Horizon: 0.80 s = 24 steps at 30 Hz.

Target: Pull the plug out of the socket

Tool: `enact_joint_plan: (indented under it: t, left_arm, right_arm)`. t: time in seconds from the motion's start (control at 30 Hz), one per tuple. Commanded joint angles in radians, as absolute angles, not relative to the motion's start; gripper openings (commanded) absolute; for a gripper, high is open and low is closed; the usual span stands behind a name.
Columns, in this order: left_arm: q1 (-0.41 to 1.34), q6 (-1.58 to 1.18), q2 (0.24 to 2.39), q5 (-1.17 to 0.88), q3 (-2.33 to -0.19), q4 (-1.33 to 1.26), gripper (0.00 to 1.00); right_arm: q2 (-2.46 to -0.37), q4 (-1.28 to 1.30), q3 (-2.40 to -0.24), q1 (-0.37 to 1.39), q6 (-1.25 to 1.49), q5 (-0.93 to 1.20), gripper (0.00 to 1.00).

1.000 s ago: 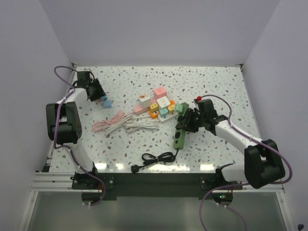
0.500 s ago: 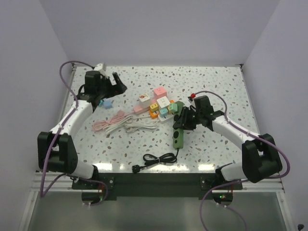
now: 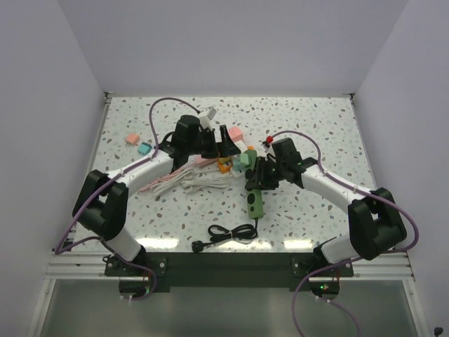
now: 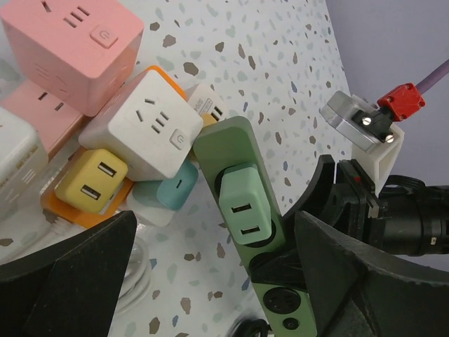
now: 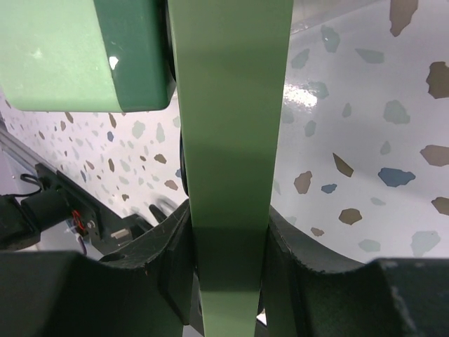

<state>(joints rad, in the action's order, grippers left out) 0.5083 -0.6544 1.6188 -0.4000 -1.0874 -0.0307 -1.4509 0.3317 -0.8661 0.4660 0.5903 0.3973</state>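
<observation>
A mint-green plug [image 4: 242, 203] sits plugged into the green socket strip [image 4: 228, 144], which my right gripper holds up above the table beside the other blocks; from above the plug [image 3: 243, 161] is at the strip's [image 3: 255, 201] far end. My left gripper [image 4: 216, 219] hovers open just above it, with one finger on each side of the plug and strip and not touching them. My right gripper [image 5: 228, 260] is shut on the strip [image 5: 231, 126] across its thickness, one finger on top and one beneath, just below the plug [image 5: 84, 56]. In the top view the left gripper [image 3: 224, 142] and right gripper [image 3: 261, 175] face each other.
Beside the strip are cube sockets: pink [image 4: 70, 49], white [image 4: 144, 126], and yellow [image 4: 88, 182] on an orange base. Coiled white and pink cables [image 3: 189, 181] lie to the left, and the strip's black cord [image 3: 228, 232] lies near the front. Small pink [image 3: 132, 139] and teal [image 3: 144, 148] pieces sit at the far left.
My left gripper opened and swung from the table's far left corner to the green strip at centre. The right gripper shifted slightly left with the strip.
</observation>
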Motion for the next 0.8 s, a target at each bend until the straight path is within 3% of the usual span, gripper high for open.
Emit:
enact_joint_plan:
  t: [0.0, 0.2, 0.53, 0.67, 0.77]
  left_arm:
    - [0.541, -0.680, 1.629, -0.396, -1.157, -0.052, 1.00]
    - [0.598, -0.724, 1.687, -0.390, -1.189, -0.072, 0.90]
    - [0.630, -0.730, 1.717, -0.364, -1.178, -0.034, 0.51]
    - [0.630, -0.732, 1.723, -0.368, -1.170, -0.055, 0.47]
    - [0.629, -0.749, 1.733, -0.391, -1.172, -0.081, 0.27]
  right_arm:
    - [-1.440, 0.319, -0.930, 0.477, 0.595, 0.388, 0.00]
    - [-1.454, 0.327, -0.940, 0.492, 0.597, 0.367, 0.00]
    - [-1.451, 0.299, -0.951, 0.494, 0.626, 0.347, 0.00]
    - [-1.450, 0.276, -0.950, 0.495, 0.629, 0.371, 0.00]
    - [-1.451, 0.301, -0.954, 0.495, 0.624, 0.350, 0.00]
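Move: The mint plug, seated in the upper end of the green socket strip, is about 5 cm to the left hand's right, 2 cm back and 3 cm below it. The white cube adapter stands some 5 cm ahead, 3 cm right and 8 cm below, with the teal plug about 2 cm ahead, 3 cm right and also 8 cm down. From the right hand, which holds the strip, the mint plug is roughly 5 cm ahead, 4 cm left and 3 cm higher. The mint plug is taken between the left hand's two fingers: the wide-open hand travels about 5 cm to its right, a little back, then sinks some 2 cm over it, closing from partway along until the pads pinch the plug's sides. The right hand keeps its grip on the strip and holds it nearly still. ##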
